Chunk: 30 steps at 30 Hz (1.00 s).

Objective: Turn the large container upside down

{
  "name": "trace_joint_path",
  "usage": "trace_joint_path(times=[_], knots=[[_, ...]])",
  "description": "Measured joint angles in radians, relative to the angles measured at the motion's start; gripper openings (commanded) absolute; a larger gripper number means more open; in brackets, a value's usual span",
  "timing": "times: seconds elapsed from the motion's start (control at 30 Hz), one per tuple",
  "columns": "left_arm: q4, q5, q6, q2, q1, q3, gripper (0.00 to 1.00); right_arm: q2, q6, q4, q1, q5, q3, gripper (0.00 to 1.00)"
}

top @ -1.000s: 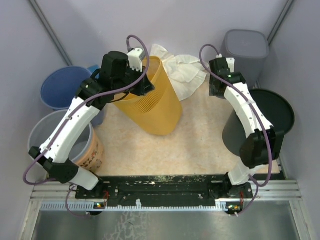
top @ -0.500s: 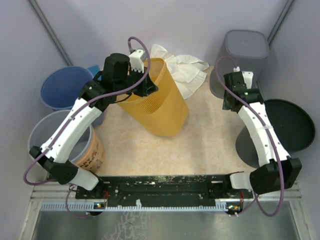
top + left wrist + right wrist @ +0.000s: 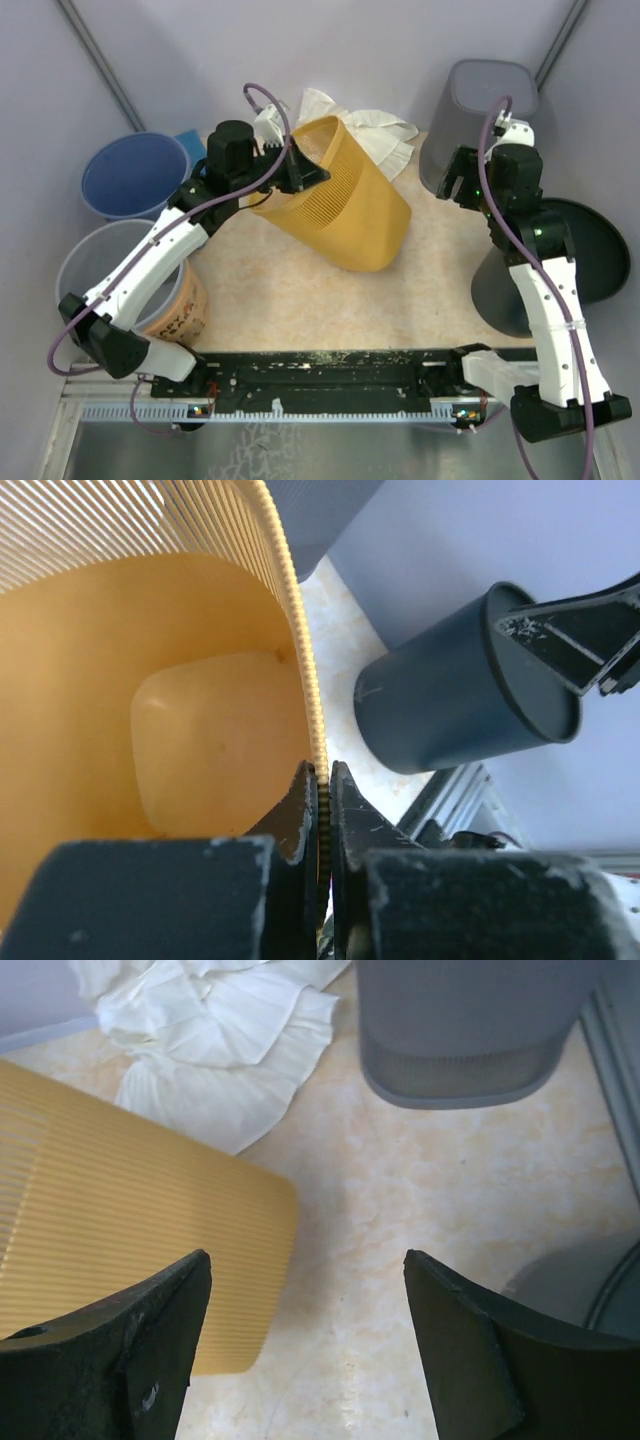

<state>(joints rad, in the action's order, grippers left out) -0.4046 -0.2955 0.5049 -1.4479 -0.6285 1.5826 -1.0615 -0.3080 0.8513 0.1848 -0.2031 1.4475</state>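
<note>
The large container (image 3: 345,205) is a yellow ribbed bin, tilted steeply with its base toward the right and its mouth toward the left arm. My left gripper (image 3: 300,172) is shut on its rim; the left wrist view shows the ribbed rim pinched between the jaws of the left gripper (image 3: 322,780), with the container's inside (image 3: 150,680) at the left. My right gripper (image 3: 462,185) hangs open at the back right, apart from the container. In the right wrist view the right gripper (image 3: 306,1256) holds nothing, and the container's base end (image 3: 120,1250) lies at its left.
A white cloth (image 3: 375,140) lies behind the container. A light grey bin (image 3: 480,110) stands at the back right, a dark grey bin (image 3: 545,250) at the right. A blue bin (image 3: 135,175) and a pale bin (image 3: 100,270) stand at the left.
The left gripper has tipped the yellow container further over, its base swinging right. The right arm has risen beside the light grey bin.
</note>
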Motion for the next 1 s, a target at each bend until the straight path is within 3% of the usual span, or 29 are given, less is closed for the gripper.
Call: trace_joint_path(times=[0.2,0.4,0.73,1.0], knots=[[0.291,-0.101,0.238,0.093,0.076,-0.270,0.00,0.004,-0.011,-0.046,0.000,0.097,-0.051,0.78],[0.522,-0.116,0.468,0.148,0.117,-0.500,0.00,0.003,-0.019,-0.055,0.000,0.149,-0.119,0.78],[0.610,-0.108,0.560,0.133,0.150,-0.583,0.01,0.005,-0.025,-0.063,0.000,0.218,-0.141,0.78],[0.584,-0.095,0.450,0.055,0.152,-0.583,0.49,0.003,-0.032,-0.082,0.000,0.294,-0.180,0.78]])
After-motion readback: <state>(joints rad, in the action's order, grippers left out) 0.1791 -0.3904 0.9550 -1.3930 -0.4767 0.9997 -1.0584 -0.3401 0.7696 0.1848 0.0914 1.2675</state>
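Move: My left hand still grips the yellow container by its rim; the bare table I lay it on centres 4 cm ahead, 9 cm right and roughly 36 cm below, with the white cloth 30 cm ahead, 8 cm right. From my right hand the container's middle is about 20 cm left, 5 cm ahead and 17 cm down; the grey container is 24 cm ahead, 9 cm right, the dark container 24 cm right, 7 cm back. I lower the yellow container's rim end onto the table with my left hand, sinking about 10 cm and rolling the wrist some 30 degrees counter-clockwise as seen from behind it, with a small drift left and forward, then start opening the fingers around the rim. Meanwhile my open right hand comes left and down towards the base end, turning slightly counter-clockwise. ##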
